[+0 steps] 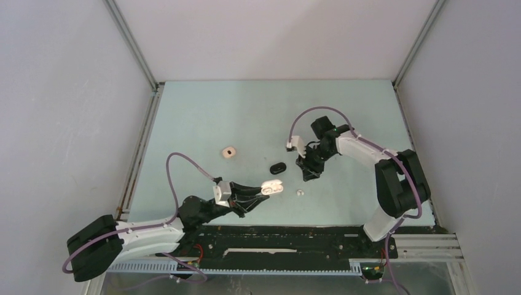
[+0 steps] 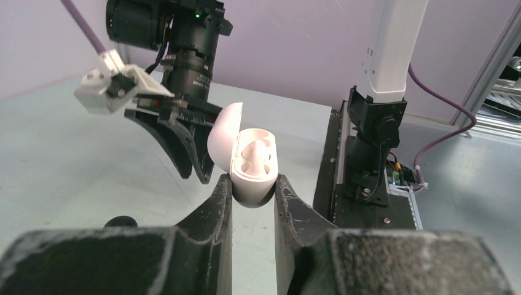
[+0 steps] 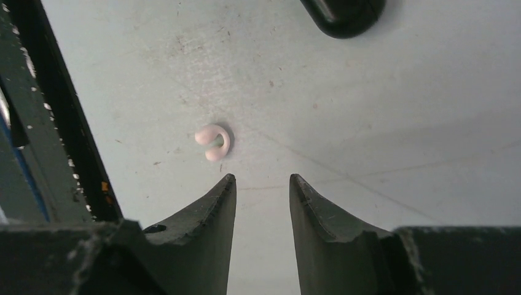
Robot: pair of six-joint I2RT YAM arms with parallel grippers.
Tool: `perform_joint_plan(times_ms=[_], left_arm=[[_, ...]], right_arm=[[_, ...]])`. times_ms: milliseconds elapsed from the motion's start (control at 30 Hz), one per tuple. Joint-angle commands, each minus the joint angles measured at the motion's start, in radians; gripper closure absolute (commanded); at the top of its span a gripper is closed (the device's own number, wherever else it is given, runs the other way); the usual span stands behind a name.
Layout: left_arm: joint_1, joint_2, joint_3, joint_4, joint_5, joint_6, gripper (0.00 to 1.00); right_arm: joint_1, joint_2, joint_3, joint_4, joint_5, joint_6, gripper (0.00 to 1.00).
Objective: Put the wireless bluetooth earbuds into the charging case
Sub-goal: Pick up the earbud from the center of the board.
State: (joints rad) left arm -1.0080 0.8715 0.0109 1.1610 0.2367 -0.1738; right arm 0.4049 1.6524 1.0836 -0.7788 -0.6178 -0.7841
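Observation:
My left gripper [image 2: 253, 184] is shut on a white charging case [image 2: 252, 169], held above the table with its lid [image 2: 222, 132] open; the same case shows in the top view [image 1: 272, 187]. A pale moulded shape sits in its cavity; I cannot tell if it is an earbud. One pale pink earbud [image 3: 213, 141] lies loose on the table [image 1: 300, 192]. My right gripper [image 3: 261, 179] hangs open just above the table, nothing between its fingers. The earbud lies just beyond its left fingertip [image 3: 227, 184]. In the top view the right gripper [image 1: 305, 174] is to the right of the case.
A black case [image 1: 279, 166] lies on the table between the two grippers, and its edge shows at the top of the right wrist view [image 3: 344, 12]. A small cream case [image 1: 229, 152] sits farther left. The black base rail [image 1: 276, 236] runs along the near edge.

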Motion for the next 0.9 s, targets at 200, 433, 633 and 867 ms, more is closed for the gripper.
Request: perform_joint_plan(times_ms=[200,433,633,867], left_arm=[[0.006,-0.010,-0.080,-0.011,-0.017,0.022,1.00],[0.006,0.001,-0.073,-0.012,-0.014,0.022,1.00],[0.005,0.014,-0.070,-0.011,-0.009,0.020,1.00],[0.006,0.019,-0.066,-0.013,-0.007,0.021,1.00]], right_arm=[[0.126,0.123,0.018,0.073,0.142,-0.042,0.60],[0.143,0.149,0.017,0.058,0.122,-0.049,0.60],[0.145,0.162,0.038,0.012,0.073,-0.059,0.60],[0.149,0.171,0.047,-0.036,0.022,-0.074,0.60]])
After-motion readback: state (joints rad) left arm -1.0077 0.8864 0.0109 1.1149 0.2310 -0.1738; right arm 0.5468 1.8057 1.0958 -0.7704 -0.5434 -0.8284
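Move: The white earbud on the board lies about 4 cm back and 3 cm to the left of the right hand, roughly 6 cm below. The black case lies about 8 cm farther out than the earbud and 7 cm to the earbud's left; the open white case in the left fingers is some 8 cm back, 12 cm left and 13 cm above the right hand. From the left hand, the earbud is about 6 cm ahead, 13 cm right and 20 cm down. The white earbud is approached from above by the right hand, which sinks about 4.5 cm early on while easing back and left, then, with height nearly held, creeps a further centimetre or so back over the board. Its wrist turns roughly 10 degrees counter-clockwise and its fingers steepen slightly, staying part-open at the same gap. The left hand keeps its grip on the open white case and settles 1.5 cm lower. ##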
